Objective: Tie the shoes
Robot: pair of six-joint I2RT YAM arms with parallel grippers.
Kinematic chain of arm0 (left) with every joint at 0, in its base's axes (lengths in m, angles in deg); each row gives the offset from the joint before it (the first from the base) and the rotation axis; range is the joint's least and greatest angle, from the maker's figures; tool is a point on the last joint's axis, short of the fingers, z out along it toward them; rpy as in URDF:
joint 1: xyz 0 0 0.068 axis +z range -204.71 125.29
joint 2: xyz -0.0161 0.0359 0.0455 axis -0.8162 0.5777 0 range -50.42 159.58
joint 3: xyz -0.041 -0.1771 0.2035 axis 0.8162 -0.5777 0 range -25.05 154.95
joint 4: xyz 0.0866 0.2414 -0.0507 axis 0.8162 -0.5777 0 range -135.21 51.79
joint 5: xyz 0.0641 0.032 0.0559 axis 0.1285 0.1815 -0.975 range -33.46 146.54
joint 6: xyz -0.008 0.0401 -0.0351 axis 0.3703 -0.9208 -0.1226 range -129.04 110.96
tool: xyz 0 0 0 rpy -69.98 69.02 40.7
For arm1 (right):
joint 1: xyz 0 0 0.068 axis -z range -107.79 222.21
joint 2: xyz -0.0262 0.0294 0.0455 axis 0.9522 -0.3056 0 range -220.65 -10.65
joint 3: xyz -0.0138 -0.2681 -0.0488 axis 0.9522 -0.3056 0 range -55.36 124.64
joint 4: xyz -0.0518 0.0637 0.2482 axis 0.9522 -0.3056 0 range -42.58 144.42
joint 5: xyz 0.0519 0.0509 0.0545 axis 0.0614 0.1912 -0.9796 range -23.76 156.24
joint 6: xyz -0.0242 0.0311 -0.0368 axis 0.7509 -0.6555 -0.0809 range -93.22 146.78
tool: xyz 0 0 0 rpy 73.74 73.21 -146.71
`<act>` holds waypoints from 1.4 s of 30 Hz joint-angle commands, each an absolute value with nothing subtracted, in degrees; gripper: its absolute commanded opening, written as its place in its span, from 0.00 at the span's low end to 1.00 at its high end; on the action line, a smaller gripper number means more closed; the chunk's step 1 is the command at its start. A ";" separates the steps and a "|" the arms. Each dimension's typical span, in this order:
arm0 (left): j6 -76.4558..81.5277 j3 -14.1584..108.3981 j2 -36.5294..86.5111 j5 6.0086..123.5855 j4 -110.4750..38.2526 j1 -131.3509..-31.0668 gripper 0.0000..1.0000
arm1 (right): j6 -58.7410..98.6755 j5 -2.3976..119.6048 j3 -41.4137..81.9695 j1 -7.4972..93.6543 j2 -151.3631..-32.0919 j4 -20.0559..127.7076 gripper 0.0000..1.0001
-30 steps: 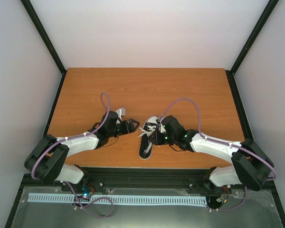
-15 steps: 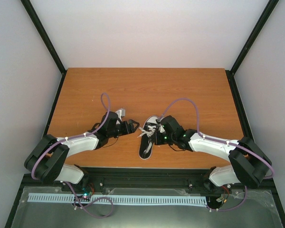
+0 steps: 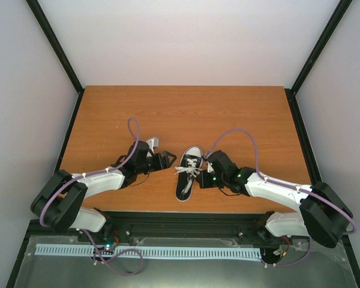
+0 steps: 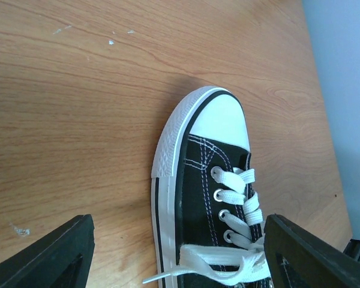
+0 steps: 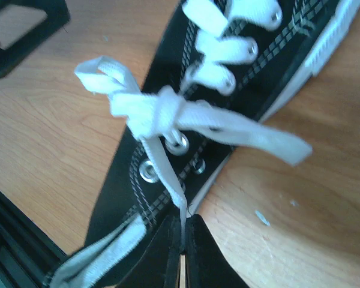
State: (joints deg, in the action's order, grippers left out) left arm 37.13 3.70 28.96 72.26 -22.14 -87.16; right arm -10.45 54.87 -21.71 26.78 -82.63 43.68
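Note:
The shoe (image 3: pixel 186 183), black canvas with a white toe cap, lies near the table's front edge, toe pointing away. Its white laces (image 3: pixel 189 167) form a knot (image 5: pixel 162 111) with loose loops over the eyelets. My right gripper (image 3: pixel 200 178) sits at the shoe's right side. In the right wrist view this gripper (image 5: pixel 181 240) is shut on one thin lace strand (image 5: pixel 165 174) running down from the knot. My left gripper (image 3: pixel 171 159) stands open just left of the shoe. Its fingers (image 4: pixel 54 255) point at the shoe (image 4: pixel 198 180) without touching it.
The wooden table (image 3: pixel 186 114) stretches far behind the shoe, with white walls and black frame posts around it. The table's front edge and a black rail (image 3: pixel 186 217) lie just behind the shoe's heel. The left gripper's finger (image 5: pixel 18 24) shows in the right wrist view's top left corner.
The right gripper has closed on the lace strand and its arm has drawn back to the right, towards the front edge. The left arm has stayed put.

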 commanded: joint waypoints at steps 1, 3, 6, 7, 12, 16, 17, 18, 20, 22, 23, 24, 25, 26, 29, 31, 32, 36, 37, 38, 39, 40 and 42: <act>35.36 4.57 29.00 74.49 -20.00 -86.70 0.79 | -11.61 52.95 -24.57 26.41 -81.34 41.94 0.03; 35.11 4.42 29.18 75.90 -19.12 -86.70 0.79 | -11.84 52.60 -25.44 26.42 -81.29 41.79 0.03; 33.97 4.22 29.74 79.26 -17.63 -86.70 0.79 | -12.59 52.45 -26.64 26.44 -81.23 41.59 0.03; 33.57 4.22 29.98 80.39 -17.28 -86.69 0.79 | -12.74 52.45 -27.00 26.42 -81.08 41.59 0.03; 32.81 3.33 30.36 83.45 -16.46 -86.71 0.77 | -12.64 53.59 -27.75 26.50 -80.20 40.33 0.03; 32.85 3.16 30.97 85.37 -16.17 -86.70 0.74 | -12.27 53.54 -28.39 26.50 -80.34 39.43 0.03; 32.99 3.28 31.16 85.95 -15.93 -86.70 0.72 | -12.22 53.46 -28.45 26.50 -80.34 39.35 0.03; 33.15 3.26 31.45 86.63 -15.38 -86.70 0.71 | -12.20 53.50 -28.47 26.50 -80.23 39.18 0.04; 33.17 3.25 32.02 88.27 -14.25 -86.70 0.69 | -12.13 53.92 -28.38 26.55 -79.70 38.87 0.08; 32.48 3.25 32.38 89.83 -13.64 -86.70 0.68 | -11.90 54.39 -28.78 26.93 -78.32 38.52 0.19; 32.08 3.30 32.55 90.79 -13.61 -86.70 0.68 | -11.43 54.19 -29.23 27.83 -77.40 38.64 0.27; 31.70 3.38 32.80 91.57 -13.61 -86.70 0.67 | -10.85 53.62 -29.78 28.98 -76.30 39.06 0.36; 31.54 3.42 32.96 91.96 -13.54 -86.70 0.66 | -10.17 52.61 -30.49 30.36 -75.23 39.77 0.47; 31.53 3.50 33.13 92.30 -13.45 -86.70 0.63 | -9.36 51.29 -31.28 31.91 -74.15 40.82 0.54; 31.80 3.72 33.90 92.73 -13.34 -86.71 0.57 | -8.06 47.04 -33.10 36.49 -71.98 45.55 0.67; 32.22 3.86 34.28 92.81 -13.01 -86.70 0.53 | -7.22 44.96 -33.19 38.38 -71.97 48.81 0.71; 32.56 3.84 34.58 92.78 -12.62 -86.70 0.51 | -6.28 44.30 -33.13 39.13 -72.69 50.63 0.71; 33.56 4.57 36.00 92.98 -11.30 -86.66 0.43 | -3.11 41.63 -32.08 41.85 -77.66 55.78 0.71; 33.84 4.78 36.28 93.19 -10.98 -86.70 0.43 | -2.25 41.13 -31.54 42.08 -79.11 56.65 0.71; 34.04 5.01 36.56 93.26 -10.75 -86.70 0.43 | -1.37 40.72 -31.03 42.23 -80.39 57.45 0.70; 34.17 5.21 36.78 93.29 -10.57 -86.70 0.43 | -0.56 40.03 -30.50 42.23 -81.68 58.14 0.69; 34.21 5.45 37.03 93.43 -10.47 -86.70 0.43 | 0.13 39.19 -30.03 42.23 -82.76 58.79 0.68; 34.29 5.83 37.42 93.44 -10.36 -86.70 0.43 | 1.13 38.18 -29.49 42.23 -84.88 59.86 0.66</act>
State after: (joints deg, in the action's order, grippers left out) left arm 33.81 3.42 36.52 92.39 -13.55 -87.16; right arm -2.95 41.95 -31.78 41.77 -81.80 54.30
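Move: The lace end sticking out left of the knot is my left hand's target, about 4 cm back and 2 cm right of it, some 3 cm lower; the knot is about 5 cm back and 7 right, the toe cap 2 ahead and 8 right. My right hand, holding a lace tail, has the right-hand loop about 3 cm straight ahead, the knot 3 ahead and 3 left, and the toe cap 10 ahead and 2 left. With the lace tail still pinched, my right hand pulls it back, down and right, about 6 cm away from the knot, then opens wide, lets the tail go, swings farther right and turns back forward some 5 cm beside the shoe. Meanwhile my left hand travels right and back about 5 cm, turning roughly 20 degrees clockwise, and half closes around the left lace end without shutting. ##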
